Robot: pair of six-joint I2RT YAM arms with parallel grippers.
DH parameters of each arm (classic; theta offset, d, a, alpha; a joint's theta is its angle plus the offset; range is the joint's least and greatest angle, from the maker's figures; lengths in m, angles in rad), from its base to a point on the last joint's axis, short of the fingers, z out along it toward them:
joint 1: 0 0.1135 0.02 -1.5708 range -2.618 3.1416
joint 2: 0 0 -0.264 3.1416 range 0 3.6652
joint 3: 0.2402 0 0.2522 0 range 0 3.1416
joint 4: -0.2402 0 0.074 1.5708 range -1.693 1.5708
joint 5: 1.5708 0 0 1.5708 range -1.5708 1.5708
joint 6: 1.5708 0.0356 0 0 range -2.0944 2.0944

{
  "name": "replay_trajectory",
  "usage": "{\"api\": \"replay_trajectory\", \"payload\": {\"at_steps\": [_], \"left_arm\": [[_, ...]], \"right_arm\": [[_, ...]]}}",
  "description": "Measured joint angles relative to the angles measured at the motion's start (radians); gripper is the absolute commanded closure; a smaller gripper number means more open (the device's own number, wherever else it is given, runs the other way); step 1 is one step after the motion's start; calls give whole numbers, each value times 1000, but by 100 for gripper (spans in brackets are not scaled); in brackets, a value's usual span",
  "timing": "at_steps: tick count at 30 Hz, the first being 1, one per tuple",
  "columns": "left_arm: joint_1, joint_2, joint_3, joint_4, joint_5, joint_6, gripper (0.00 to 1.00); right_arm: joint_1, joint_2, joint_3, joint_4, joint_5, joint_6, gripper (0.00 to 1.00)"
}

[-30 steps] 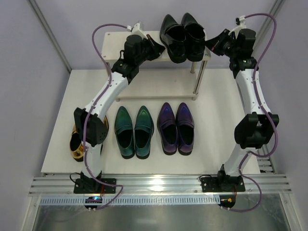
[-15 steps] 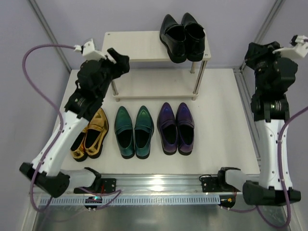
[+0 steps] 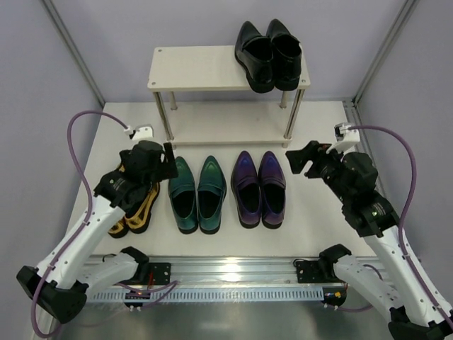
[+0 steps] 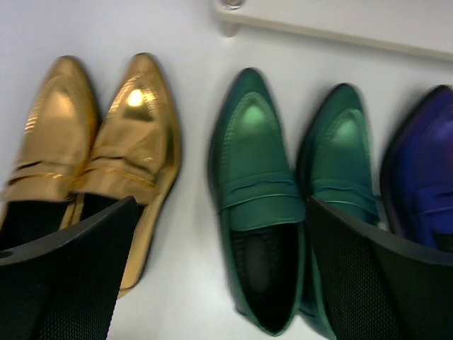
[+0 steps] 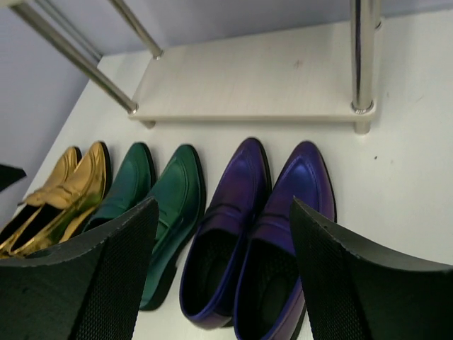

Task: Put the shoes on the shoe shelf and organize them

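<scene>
The shoe shelf (image 3: 205,69) stands at the back, with the black pair (image 3: 267,49) on the right of its top board. The lower board (image 5: 262,78) is bare. In front lie the gold pair (image 3: 139,207), the green pair (image 3: 197,191) and the purple pair (image 3: 260,185), toes toward the shelf. My left gripper (image 3: 170,164) hovers open and empty over the gold pair (image 4: 106,142) and the left green shoe (image 4: 258,177). My right gripper (image 3: 301,159) is open and empty, just right of the purple pair (image 5: 304,177); the left arm hides part of the gold pair.
Thin metal posts (image 5: 362,49) hold the shelf boards apart. Grey walls close in on both sides and behind the shelf. A metal rail (image 3: 233,269) with both arm bases runs along the near edge. Bare white table (image 3: 318,212) lies right of the purple pair.
Both arms have left the shelf's top board and come down toward the row of shoes. Both grippers went from shut to open. The black pair has stayed put.
</scene>
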State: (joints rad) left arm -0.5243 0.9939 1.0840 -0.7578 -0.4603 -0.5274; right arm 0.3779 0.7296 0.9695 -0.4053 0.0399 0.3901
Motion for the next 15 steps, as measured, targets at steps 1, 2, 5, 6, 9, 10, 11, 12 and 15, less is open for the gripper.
{"api": "replay_trajectory", "payload": {"at_steps": [1,2,5,6,9,10,11,12,15], "left_arm": [[0,9,13,-46,-45,10,0],[2,24,35,-92,-98,17,0],[36,91,111,-189,-195,29,0],[54,113,130,-212,-206,32,0],[175,171,160,-266,-166,58,0],[238,182,156,-274,-134,77,0],[286,183,145,-270,-94,96,0],[334,181,128,-267,-54,119,0],[432,161,60,-261,31,183,0]], "right_arm": [[23,-21,-29,-6,2,-1,24],[39,-37,-55,-9,2,0,24],[77,-78,-134,-25,0,4,24],[90,-82,-152,-31,-2,6,24],[134,-81,-181,-36,-13,9,24],[148,-77,-187,-34,-23,10,24],[159,-73,-195,-31,-32,10,24],[169,-70,-202,-28,-47,10,24],[185,-69,-218,-24,-85,15,24]]}}
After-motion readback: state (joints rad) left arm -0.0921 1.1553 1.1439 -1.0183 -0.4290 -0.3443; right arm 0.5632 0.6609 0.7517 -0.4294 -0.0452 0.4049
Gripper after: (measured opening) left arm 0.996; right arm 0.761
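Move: The gold shoes lie about 10 cm to the left hand's left, level with it fore and aft, some 20 cm below; the green pair is 16 cm to its right, 2 cm ahead and equally low. From the right hand, the purple shoes lie about 17 cm left, 5 cm ahead and 28 cm below, with the green pair 41 cm left, 3 cm ahead. Left hand swings about 13 cm left and down towards the gold shoes; right sinks 9 cm, leftward and back, towards purple. ##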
